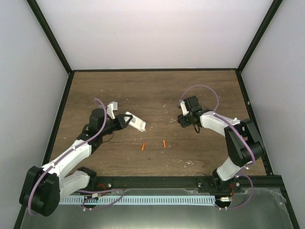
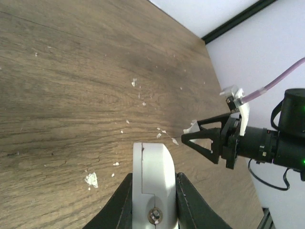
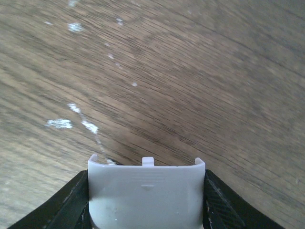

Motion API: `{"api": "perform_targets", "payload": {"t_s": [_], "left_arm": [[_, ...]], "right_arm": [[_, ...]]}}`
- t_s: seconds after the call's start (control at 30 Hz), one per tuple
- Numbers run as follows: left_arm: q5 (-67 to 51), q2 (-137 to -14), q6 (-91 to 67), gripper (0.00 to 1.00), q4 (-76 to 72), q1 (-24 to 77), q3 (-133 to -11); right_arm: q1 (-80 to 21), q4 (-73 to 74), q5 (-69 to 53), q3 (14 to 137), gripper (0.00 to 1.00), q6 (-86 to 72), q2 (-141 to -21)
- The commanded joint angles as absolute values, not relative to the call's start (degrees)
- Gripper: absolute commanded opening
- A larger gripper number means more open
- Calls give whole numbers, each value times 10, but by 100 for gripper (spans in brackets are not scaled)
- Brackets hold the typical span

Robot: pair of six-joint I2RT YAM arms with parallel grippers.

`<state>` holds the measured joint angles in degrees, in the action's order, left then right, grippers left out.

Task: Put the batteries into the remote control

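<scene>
My left gripper [image 1: 127, 119] is shut on the white remote control [image 1: 137, 123] and holds it tilted above the left-middle of the table. In the left wrist view the remote control's [image 2: 152, 162] rounded end, with a seam and a screw, sits clamped between the black fingers [image 2: 119, 200]. Two orange batteries [image 1: 143, 147] [image 1: 164, 143] lie loose on the wood in front of the arms, apart from both grippers. My right gripper [image 1: 183, 122] hovers at the right-middle, shut on a white battery cover [image 3: 146, 195] with small tabs on its front edge.
The wooden table [image 1: 157, 90] carries white flecks [image 3: 59, 124]. A black frame [image 1: 155, 70] and pale walls close it in at the back and sides. A slotted cable tray [image 1: 157, 199] runs along the near edge between the arm bases.
</scene>
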<state>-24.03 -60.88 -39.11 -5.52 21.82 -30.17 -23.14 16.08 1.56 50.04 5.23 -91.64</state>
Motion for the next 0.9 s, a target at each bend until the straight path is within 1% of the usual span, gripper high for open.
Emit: {"api": "perform_targets", "payload": {"t_s": [0.0, 0.17, 0.4, 0.6, 0.77, 0.87], "left_arm": [[-221, -579, -476, 0, -204, 216, -252], [-201, -552, -508, 0, -236, 216, -214], [-189, -534, -520, 0, -238, 216, -196], [-184, -528, -520, 0, -242, 216, -197], [-177, -530, -530, 0, -261, 216, -180], [-176, -532, -544, 0, -284, 216, -162]], "right_arm": [[-208, 184, 28, 524, 48, 15, -933], [-199, 192, 36, 524, 51, 7, -944], [-199, 198, 25, 526, 64, 2, -947], [-199, 219, 16, 540, 71, 2, -926], [-204, 244, -14, 554, 71, -35, -901], [-219, 272, -49, 570, 67, -86, -891]]}}
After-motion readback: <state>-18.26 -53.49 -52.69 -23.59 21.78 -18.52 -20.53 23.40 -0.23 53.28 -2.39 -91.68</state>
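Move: The right gripper holds the white battery cover, and the bare tabletop it is going to lies about 3 cm to its right, 1 cm back and 3 cm below. The nearer battery is some 12 cm back and 10 cm to the left of that gripper, the other about 13 cm back and 22 cm left; both are roughly 4 cm lower. From the left hand, that bare spot is around 32 cm right, 3 cm forward and 14 cm below. Lower the right gripper about 2.5 cm while easing it the same distance right, with a slight clockwise turn, then open the fingers to let go of the battery cover on the tabletop. Lift straight up off it some 3 cm, drifting slightly left. Keep the remote control gripped in the left hand, shifting it about 2 cm left and slightly up while rolling its left side down. ##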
